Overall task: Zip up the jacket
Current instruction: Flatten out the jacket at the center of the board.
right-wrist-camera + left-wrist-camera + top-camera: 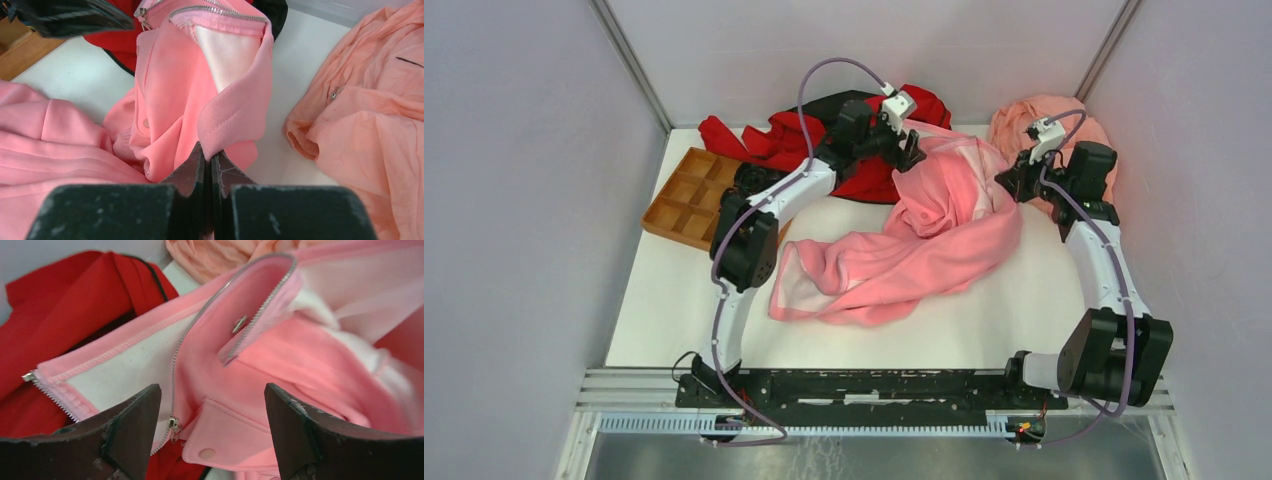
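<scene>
The pink jacket (924, 240) lies crumpled across the middle of the table, and its far end is lifted between the two arms. My left gripper (911, 150) stands open over the jacket's open front (280, 355). A small metal zipper slider (173, 423) sits just inside its left fingertip (137, 410); the flap with a snap (206, 453) lies between the fingers. Nothing is gripped there. My right gripper (207, 150) is shut on the jacket's ribbed edge (227, 125) and holds it up, with zipper teeth (215, 10) running along the top.
A red-and-black garment (774, 140) lies at the back under the left arm. A salmon cloth (1024, 115) is bunched at the back right, close to the right wrist. A wooden compartment tray (689, 195) sits at the left. Walls close in on three sides.
</scene>
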Tool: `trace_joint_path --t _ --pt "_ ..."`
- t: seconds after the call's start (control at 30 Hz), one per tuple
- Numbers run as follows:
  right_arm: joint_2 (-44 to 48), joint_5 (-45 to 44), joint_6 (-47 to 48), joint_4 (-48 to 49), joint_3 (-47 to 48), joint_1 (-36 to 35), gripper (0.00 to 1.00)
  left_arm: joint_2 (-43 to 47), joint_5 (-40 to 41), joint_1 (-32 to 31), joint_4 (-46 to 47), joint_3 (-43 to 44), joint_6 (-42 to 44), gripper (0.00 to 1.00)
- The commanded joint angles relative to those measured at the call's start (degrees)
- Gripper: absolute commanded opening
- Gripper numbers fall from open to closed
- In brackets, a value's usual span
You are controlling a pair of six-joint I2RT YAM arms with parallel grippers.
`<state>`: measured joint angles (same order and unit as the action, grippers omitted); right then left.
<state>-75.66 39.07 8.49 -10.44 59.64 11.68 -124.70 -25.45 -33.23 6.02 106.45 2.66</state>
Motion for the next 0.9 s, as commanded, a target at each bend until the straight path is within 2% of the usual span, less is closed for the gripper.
trace_joint_path --t 0.0,0.2,0.27,0.3,0.33,0.37,0.47,0.5,0.63,0.87 --pt "2.79 2.24 1.92 0.91 2.14 0.1 0.01 -8.46 -1.38 0.23 -12.22 9.9 8.76 0.81" --pt "2.66 2.5 2.32 0.02 3.37 0.18 0.0 -14.01 1.92 0.42 -15.47 17.94 9.74 0.77" --pt "2.39 2.59 2.32 -0.13 3.84 0.13 0.0 -14.68 1.5 0.5 -15.34 19.08 9.82 0.73" --pt "2.28 2.68 2.32 -0.18 4.17 0.18 0.0 -14.95 1.16 0.53 -15.4 19.66 9.73 0.66" --pt "2.12 2.68 2.32 -0.35 4.51 0.12 0.0 -15.17 0.42 0.64 -15.41 20.45 9.49 0.53" --pt "1.98 2.61 2.45 -0.54 5.06 0.17 0.0 -15.18 -0.46 0.75 -15.35 20.82 8.95 0.35" --pt "1.34 2.08 3.72 -1.75 7.94 0.17 0.0 -13.88 -2.72 1.52 -15.5 21.01 7.75 0.05" --pt "0.97 1.62 4.4 -2.35 9.41 0.11 0.0 -12.79 -2.65 1.84 -15.61 20.87 7.26 0.03" --pt "-1.8 -1.11 7.71 -5.77 19.81 0.16 0.0 -4.94 -2.41 4.35 -14.47 18.06 3.81 0.02" --pt "-8.07 -7.36 9.53 -8.58 43.67 0.37 0.0 15.17 -0.06 10.04 -6.24 5.66 -0.1 0.02"
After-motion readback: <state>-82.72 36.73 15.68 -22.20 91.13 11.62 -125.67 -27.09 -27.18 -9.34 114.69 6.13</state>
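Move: Some 10 cm below the open left fingers, about 3 cm farther forward and 1 cm to the right, lies the loose zipper edge of the pink jacket; the red jacket's middle is roughly 8 cm ahead of this hand, 13 cm left and 12 cm down. For the right hand, already holding the pink jacket, that zipper edge is about 11 cm ahead, 20 cm left and 10 cm lower, while the peach garment sits 13 cm ahead, 9 cm right, 12 cm down. Dipping about 10 cm with a slight forward drift, the left hand shuts its fingers on the pink jacket's zipper edge, then lifts back up by as much and swings some 6 cm left, away from the right hand. The right hand keeps its pinch, nearly still at first, then climbs about 15 cm and a little forward, its fingers tipping up. ##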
